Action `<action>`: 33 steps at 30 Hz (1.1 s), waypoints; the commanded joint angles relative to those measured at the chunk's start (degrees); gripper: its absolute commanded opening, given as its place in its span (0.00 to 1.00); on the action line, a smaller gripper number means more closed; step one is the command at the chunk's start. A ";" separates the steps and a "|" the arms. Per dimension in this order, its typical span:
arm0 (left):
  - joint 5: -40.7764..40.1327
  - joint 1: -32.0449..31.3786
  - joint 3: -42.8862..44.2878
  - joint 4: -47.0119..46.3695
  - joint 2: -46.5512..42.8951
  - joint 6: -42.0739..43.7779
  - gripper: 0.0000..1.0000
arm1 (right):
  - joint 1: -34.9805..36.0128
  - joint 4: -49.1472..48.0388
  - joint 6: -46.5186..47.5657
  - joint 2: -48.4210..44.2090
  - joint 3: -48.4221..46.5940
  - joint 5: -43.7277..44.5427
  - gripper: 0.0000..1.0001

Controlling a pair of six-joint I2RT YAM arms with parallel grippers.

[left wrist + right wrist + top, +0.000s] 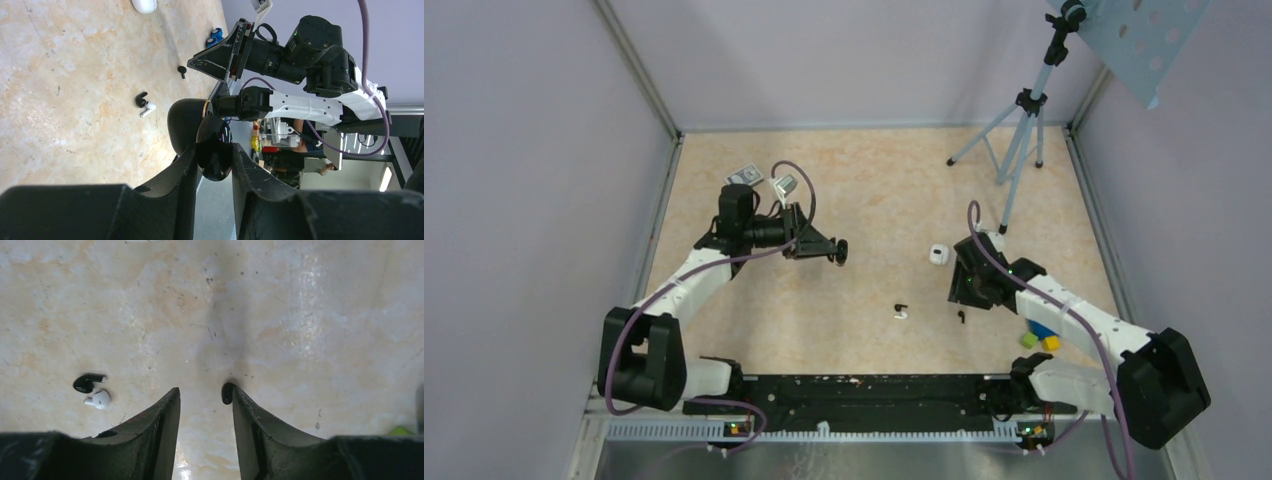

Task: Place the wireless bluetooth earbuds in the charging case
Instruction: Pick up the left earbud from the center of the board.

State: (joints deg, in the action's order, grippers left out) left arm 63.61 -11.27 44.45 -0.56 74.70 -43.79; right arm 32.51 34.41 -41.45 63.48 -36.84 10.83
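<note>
My left gripper [834, 251] [214, 148] hangs above the table, shut on a glossy black charging case [215, 156] [841, 252]. The right gripper [960, 300] [205, 390] stands open low over the table. A black earbud [227, 392] [962, 316] [182, 71] lies on the table below its fingers, not pinched. Left of it, a second black earbud [88, 382] [141, 98] and a white earbud [98, 399] [148, 109] lie side by side on the table [864, 190], between the two arms.
A white charging case [939, 254] [144, 5] sits just beyond the right gripper. Coloured toy blocks [1040, 336] lie beside the right forearm. A tripod [1021, 130] stands at the back right, and a flat, card-like printed thing lies behind the left arm.
</note>
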 commanded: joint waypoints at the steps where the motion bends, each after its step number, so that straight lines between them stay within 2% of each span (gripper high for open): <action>1: 0.67 -0.72 0.61 -3.45 0.70 -0.22 0.00 | 0.27 5.16 -0.87 -0.91 0.81 2.34 0.42; 8: 0.30 -1.60 0.96 -3.66 1.27 -0.85 0.00 | 0.27 2.28 0.88 0.63 1.81 -0.03 0.39; 13: -0.30 -2.58 1.05 -3.57 1.32 -0.87 0.00 | 0.31 -0.06 0.62 1.43 3.69 -0.35 0.32; 23: -0.51 -4.00 2.13 -3.57 2.50 -0.86 0.00 | 0.27 -4.85 0.01 4.66 5.79 -1.08 0.31; 27: -0.76 -4.52 2.40 -3.57 2.63 -1.01 0.00 | 0.27 -6.14 -0.04 5.48 5.90 -1.15 0.26; 33: -1.50 -5.62 2.14 -3.66 2.59 -1.18 0.00 | 0.27 -5.13 0.48 5.18 4.79 -1.24 0.11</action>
State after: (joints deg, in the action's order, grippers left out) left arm 62.35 -16.14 44.58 -1.50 77.19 -44.97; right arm 32.51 29.50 -41.15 68.31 -31.53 10.00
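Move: The lone black earbud lies just under the right hand, about 2 cm back, 1 cm to its right and 5 cm below. From that earbud, the centre black earbud lies some 13 cm left and 2 cm farther out, the white earbud as far left but level with it, and the white case about 5 cm left and 14 cm farther out. From the left hand the lone earbud is roughly 28 cm right, 6 cm back and 19 cm below. Down and a little back, the right hand sinks about 4 cm onto the lone black earbud, then eases a centimetre forward at table height while the narrowing fingers shut on its sides and pinch it. The left hand keeps its hold on the black charging case and drifts some 2 cm to the right, slightly back and down. ##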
